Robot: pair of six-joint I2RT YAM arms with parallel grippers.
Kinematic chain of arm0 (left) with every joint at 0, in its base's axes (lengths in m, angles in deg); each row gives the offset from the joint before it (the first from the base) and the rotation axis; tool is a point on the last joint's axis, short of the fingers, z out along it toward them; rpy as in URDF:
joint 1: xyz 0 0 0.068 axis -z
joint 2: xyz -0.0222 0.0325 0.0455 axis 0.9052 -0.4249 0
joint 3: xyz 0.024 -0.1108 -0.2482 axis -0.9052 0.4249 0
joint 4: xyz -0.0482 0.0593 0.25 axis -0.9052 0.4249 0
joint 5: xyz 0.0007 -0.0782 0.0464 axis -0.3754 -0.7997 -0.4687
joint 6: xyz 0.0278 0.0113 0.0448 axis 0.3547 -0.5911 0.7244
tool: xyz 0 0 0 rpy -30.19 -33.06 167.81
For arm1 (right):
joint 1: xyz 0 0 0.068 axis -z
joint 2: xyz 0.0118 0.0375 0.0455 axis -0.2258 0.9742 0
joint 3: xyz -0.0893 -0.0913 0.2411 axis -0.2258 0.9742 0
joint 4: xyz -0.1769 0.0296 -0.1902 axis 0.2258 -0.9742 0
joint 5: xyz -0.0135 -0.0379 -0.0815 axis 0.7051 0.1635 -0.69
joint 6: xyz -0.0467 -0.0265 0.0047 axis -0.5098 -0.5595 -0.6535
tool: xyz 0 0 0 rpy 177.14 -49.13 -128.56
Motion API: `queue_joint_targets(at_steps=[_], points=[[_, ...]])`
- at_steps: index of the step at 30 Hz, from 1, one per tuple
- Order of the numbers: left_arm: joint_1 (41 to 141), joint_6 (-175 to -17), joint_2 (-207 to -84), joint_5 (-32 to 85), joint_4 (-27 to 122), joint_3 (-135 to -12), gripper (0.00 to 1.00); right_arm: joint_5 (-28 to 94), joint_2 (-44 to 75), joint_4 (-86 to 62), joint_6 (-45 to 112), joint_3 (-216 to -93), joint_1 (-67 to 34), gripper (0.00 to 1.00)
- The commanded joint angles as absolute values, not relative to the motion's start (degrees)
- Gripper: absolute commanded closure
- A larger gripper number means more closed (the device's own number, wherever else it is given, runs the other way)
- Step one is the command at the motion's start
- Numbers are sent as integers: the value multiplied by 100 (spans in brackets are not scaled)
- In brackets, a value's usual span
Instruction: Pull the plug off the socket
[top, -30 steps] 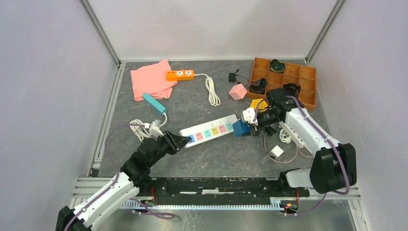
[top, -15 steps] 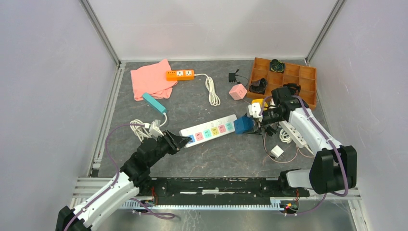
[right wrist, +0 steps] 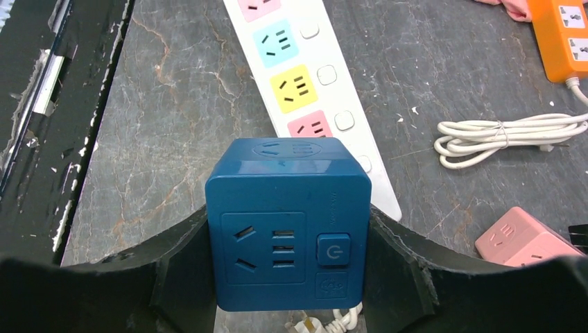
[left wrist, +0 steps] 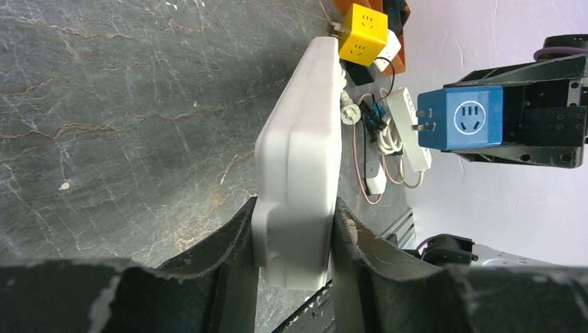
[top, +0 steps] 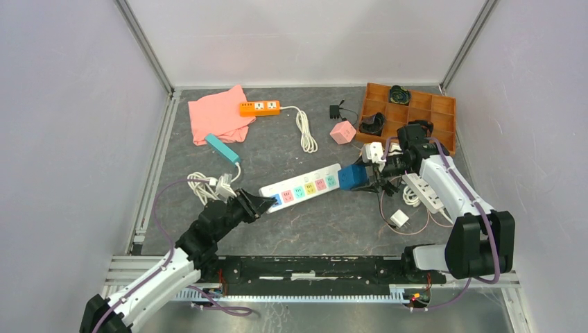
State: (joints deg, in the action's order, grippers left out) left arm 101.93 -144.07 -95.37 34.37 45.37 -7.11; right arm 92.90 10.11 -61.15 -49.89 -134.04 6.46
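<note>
The socket [top: 303, 188], a long white strip with pastel outlets, lies slanted mid-table. My left gripper [top: 267, 203] is shut on its near-left end; the left wrist view shows the white body [left wrist: 301, 139] clamped between both fingers [left wrist: 239, 236]. The plug [top: 350, 178] is a dark blue cube. My right gripper [top: 360, 173] is shut on it just off the strip's right end. In the left wrist view the cube [left wrist: 461, 118] hangs clear of the strip with its bare prongs showing. From the right wrist view the cube [right wrist: 288, 222] fills the jaws above the outlets [right wrist: 298, 87].
An orange power strip [top: 260, 107] and pink cloth [top: 218, 114] lie at the back left. A pink cube [top: 342, 132] and an orange tray [top: 409, 114] are back right. A plain white strip [top: 423, 191], cables and a white charger [top: 399, 218] sit under the right arm.
My right gripper has drawn back to the right and up with the blue cube, opening a gap from the strip's end. The left gripper and strip have stayed put.
</note>
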Motion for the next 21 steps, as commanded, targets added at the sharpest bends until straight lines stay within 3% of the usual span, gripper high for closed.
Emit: queue_joint_targets(at_steps=[1, 6, 9, 21], points=[[10133, -13925, -9884, 3857, 4970, -284, 78, 9954, 881, -6103, -5036, -13546, 712, 100], [10133, -14170, -10013, 3908, 4519, 63, 71, 9919, 944, -6025, -4998, -13479, 722, 100], [10133, -14239, -10006, 4036, 4449, 219, 56, 9839, 1029, -6048, -5045, -13476, 731, 100], [10133, -14514, -10095, 4615, 4815, 113, 23, 9747, 1173, -6325, -5346, -13565, 743, 100]])
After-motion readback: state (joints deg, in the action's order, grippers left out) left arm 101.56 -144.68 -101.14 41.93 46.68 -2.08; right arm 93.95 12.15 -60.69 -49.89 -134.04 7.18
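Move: In the left hand is the end of the white socket strip, held above the table. The strip's middle is about 9 cm to the right, 3 cm ahead and 3 cm lower. The blue plug, already off, hangs some 24 cm right, 8 cm ahead and 5 cm higher. The white cord coil is about 21 cm left, 1 cm ahead. From the right hand, the strip's middle is roughly 14 cm left, 4 cm back and 10 cm below. Lowering the strip's end first by only a centimetre or so with the grip kept, the left hand then opens its fingers well past the strip's width, letting go. It sinks on towards the table and drifts left towards the strip's outer end, about 7 cm down and 3 cm left in all, with the wrist turning some 15 degrees. ##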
